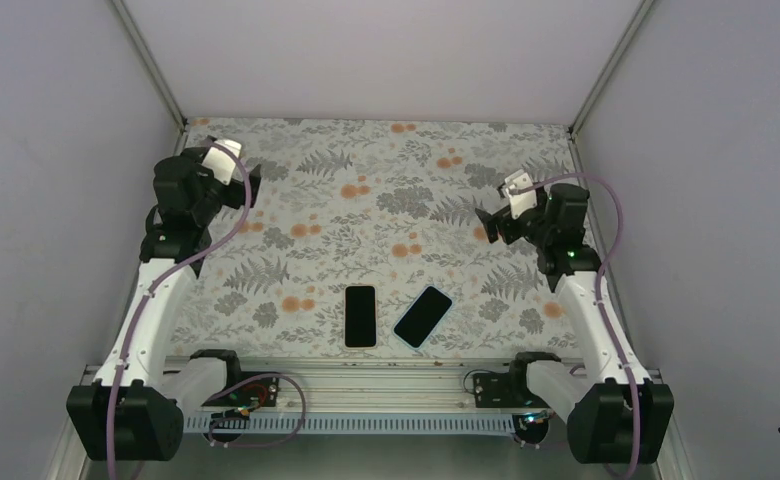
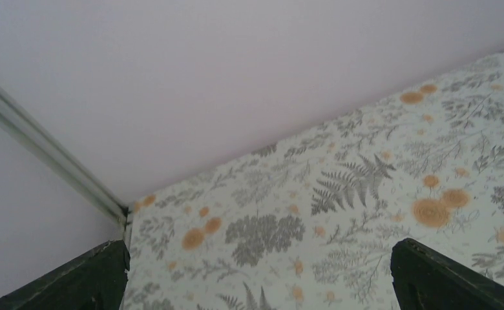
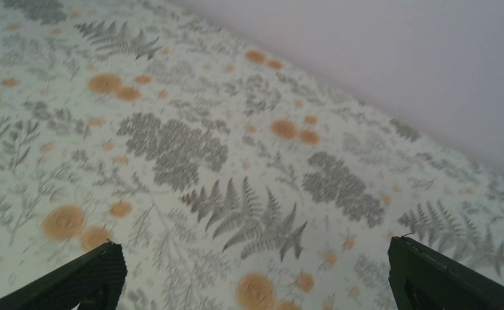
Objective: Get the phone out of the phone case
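Note:
Two dark phones lie screen-up near the table's front edge in the top view. One stands straight with a reddish rim (image 1: 361, 315). The other lies tilted with a pale blue rim (image 1: 423, 316). These rims look like a phone case around each; I cannot tell more. My left gripper (image 1: 250, 186) is raised at the back left, far from both, and my right gripper (image 1: 487, 226) is raised at the right. In the wrist views the left gripper (image 2: 260, 250) and the right gripper (image 3: 254, 245) are open, with only tablecloth between the dark fingertips (image 2: 107, 265) (image 3: 424, 268). Neither wrist view shows a phone.
A floral cloth (image 1: 386, 200) covers the table. Grey walls enclose it on the left, back and right, with metal corner posts (image 2: 49, 155). A metal rail (image 1: 366, 375) with the arm bases runs along the front edge, just in front of the phones.

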Robot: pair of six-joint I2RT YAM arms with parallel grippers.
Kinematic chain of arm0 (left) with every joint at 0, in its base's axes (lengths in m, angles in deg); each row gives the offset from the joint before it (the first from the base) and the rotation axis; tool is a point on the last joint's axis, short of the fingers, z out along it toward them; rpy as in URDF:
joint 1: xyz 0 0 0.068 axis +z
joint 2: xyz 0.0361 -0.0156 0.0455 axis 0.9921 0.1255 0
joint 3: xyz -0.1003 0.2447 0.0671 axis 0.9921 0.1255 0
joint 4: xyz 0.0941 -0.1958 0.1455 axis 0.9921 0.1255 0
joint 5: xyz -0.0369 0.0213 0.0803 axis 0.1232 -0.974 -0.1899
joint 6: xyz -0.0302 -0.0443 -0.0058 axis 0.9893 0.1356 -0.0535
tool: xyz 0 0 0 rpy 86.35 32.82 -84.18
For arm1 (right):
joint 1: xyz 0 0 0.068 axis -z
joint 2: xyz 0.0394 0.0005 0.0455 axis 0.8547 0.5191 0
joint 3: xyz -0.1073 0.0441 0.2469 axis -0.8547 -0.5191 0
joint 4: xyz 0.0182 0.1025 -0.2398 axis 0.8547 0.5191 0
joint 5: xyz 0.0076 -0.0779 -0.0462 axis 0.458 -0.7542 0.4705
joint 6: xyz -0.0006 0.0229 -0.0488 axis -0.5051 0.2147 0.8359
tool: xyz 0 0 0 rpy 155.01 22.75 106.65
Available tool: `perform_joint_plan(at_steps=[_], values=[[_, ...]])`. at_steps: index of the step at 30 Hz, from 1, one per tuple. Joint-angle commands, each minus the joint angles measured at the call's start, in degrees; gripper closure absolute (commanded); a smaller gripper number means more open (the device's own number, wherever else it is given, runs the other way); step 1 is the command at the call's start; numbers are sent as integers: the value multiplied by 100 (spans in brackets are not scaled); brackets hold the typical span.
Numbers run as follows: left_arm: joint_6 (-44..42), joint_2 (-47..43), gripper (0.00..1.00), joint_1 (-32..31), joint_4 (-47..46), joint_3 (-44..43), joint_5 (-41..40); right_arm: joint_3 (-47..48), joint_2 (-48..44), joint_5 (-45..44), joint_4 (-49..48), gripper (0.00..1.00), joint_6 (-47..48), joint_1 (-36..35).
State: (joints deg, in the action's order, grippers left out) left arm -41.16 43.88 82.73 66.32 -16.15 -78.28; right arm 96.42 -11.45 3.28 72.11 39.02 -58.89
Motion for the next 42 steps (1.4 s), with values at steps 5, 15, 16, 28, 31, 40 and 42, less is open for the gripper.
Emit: perform_joint_plan(at_steps=[5,15,16,28,31,40,42], values=[[-30,-75,0,51,813,-150,-467,402,25,4,1725,0,917,72],[-524,1,0,59,747,-77,-157,576,345,-148,5142,97,2720,-423],[-640,33,0,58,808,-97,33,448,347,-198,5243,97,2695,-616],[-1105,551,0,60,1384,-384,966,-58,1093,-782,5062,97,2254,-2383],[-1095,579,0,57,1354,-354,890,-83,1653,-998,4762,97,2054,-2635],[-1332,542,0,58,1447,-230,670,64,2468,-933,4088,97,1844,-2981],[-1387,571,0,60,1475,-218,628,70,2680,-962,3932,97,1794,-3017]])
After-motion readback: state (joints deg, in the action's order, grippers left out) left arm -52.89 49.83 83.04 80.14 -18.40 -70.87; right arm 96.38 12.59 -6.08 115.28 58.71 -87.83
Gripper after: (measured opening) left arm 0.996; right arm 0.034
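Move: Behind and well below the right hand, the phone in the blue case lies slantwise on the table, about 18 cm back, 13 cm to the left and 22 cm down. A second phone lies level with it, some 16 cm farther left. From the left hand the cased phone is roughly 20 cm back, 38 cm to the right and 30 cm lower. Sweeping back and down beside the cased phone, the right hand draws in about 19 cm and bears some 6 cm left, its open fingers shutting early and swinging to point almost straight down; it then sinks nearly straight, about 20 cm lower in all, to beside the phone's right long side near the far end. The left hand, still open, sinks about 7 cm, tipping downward. ##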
